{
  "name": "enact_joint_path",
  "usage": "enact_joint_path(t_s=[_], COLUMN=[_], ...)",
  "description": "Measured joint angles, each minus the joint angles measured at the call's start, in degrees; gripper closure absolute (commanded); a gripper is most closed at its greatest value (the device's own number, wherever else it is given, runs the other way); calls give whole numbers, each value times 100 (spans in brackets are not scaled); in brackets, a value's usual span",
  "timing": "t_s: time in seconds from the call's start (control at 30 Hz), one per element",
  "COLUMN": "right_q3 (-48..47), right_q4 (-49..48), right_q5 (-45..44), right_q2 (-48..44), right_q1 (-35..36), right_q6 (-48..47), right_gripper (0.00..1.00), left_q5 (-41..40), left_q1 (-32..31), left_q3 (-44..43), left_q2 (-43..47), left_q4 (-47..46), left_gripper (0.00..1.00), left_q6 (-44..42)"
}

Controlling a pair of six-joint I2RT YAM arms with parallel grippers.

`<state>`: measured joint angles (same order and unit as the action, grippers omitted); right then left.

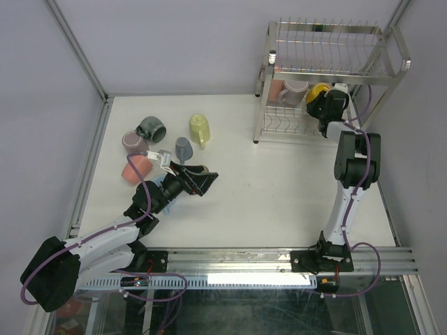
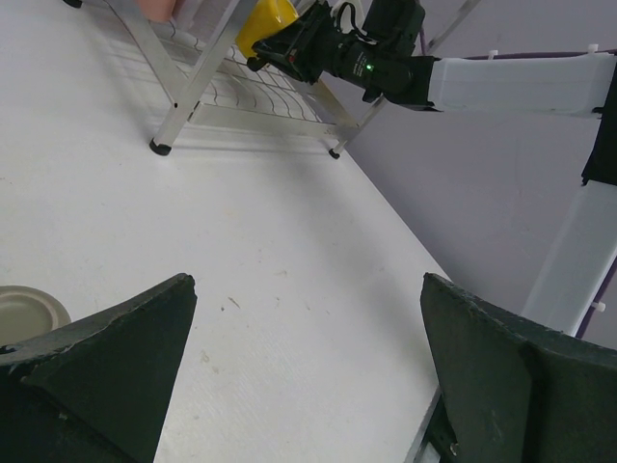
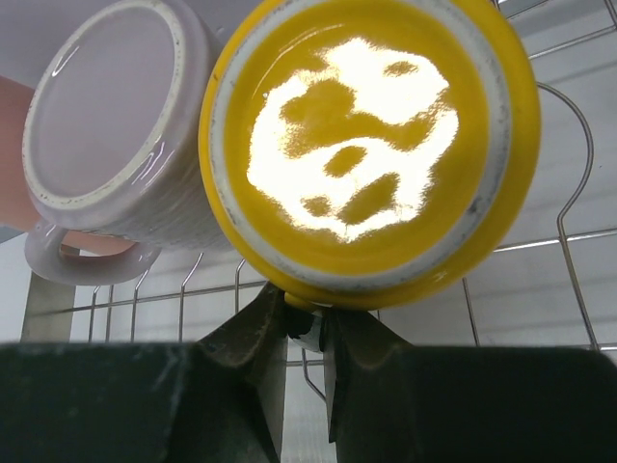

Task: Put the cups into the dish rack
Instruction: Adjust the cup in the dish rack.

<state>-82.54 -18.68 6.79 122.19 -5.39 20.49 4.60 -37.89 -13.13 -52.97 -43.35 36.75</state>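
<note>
My right gripper [image 1: 323, 106] [image 3: 308, 313] is shut on a yellow cup [image 1: 320, 91] [image 3: 371, 145], held on its side at the lower shelf of the chrome dish rack [image 1: 328, 52] [image 3: 569, 241]. A mauve cup [image 1: 295, 92] [image 3: 111, 125] and a salmon cup [image 1: 276, 89] sit on that shelf beside it. On the table's left lie a dark grey-green cup [image 1: 151, 128], a mauve cup [image 1: 134, 143], a pale yellow-green cup [image 1: 200, 128], a grey-blue cup [image 1: 184, 148] and a salmon cup [image 1: 137, 167]. My left gripper [image 1: 200, 180] [image 2: 308, 282] hangs open just right of them, holding nothing.
The rack's feet [image 2: 159, 147] stand on the white table [image 1: 279, 188] at the back right. Aluminium frame posts [image 1: 77, 49] and grey walls close in the table. The right arm [image 2: 501, 82] reaches across to the rack. A pale cup rim [image 2: 29, 311] shows by my left finger.
</note>
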Motion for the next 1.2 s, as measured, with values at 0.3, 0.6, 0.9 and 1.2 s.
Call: enact_joint_path(t_s=[0.3,0.6,0.9,1.2], right_q3=[-4,-4,-4,284], right_q4=[37,149,203,133], right_q5=[15,24,131,168], right_q2=[0,-52,-131,-560], right_q1=[39,63,103,103], right_q6=[0,-11,-125,-424], right_gripper=[91,74,54,53], left_q5=[0,0,0,-2], left_q1=[0,0,0,0], left_q3=[0,0,2,87], left_q2=[0,-7,-4,111], left_q4=[35,46,46,63], left_gripper=[1,1,1,1], left_q6=[0,0,0,0])
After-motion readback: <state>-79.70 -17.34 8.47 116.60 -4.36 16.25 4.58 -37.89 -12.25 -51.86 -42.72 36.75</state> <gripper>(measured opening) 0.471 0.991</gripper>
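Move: The yellow cup, its handle between the nearly shut fingers of the right gripper, has its middle about 5 cm ahead of that hand, roughly centred sideways and some 2 cm above. On the same rack level, the lavender cup stands about 9 cm to the hand's left and 4 cm ahead, with the pink cup some 15 cm left and 5 cm ahead. From the left gripper, the yellow cup lies roughly 38 cm forward, 41 cm right and 8 cm lower. Keep the right gripper's pinch on the yellow cup's handle and ease it about 1 cm left, towards the lavender cup. Then open the fingers to about half, still drifting slightly left, to let go of the handle, and lift the hand clear by some 3 cm, drawing it back 1 cm or so towards the end. ##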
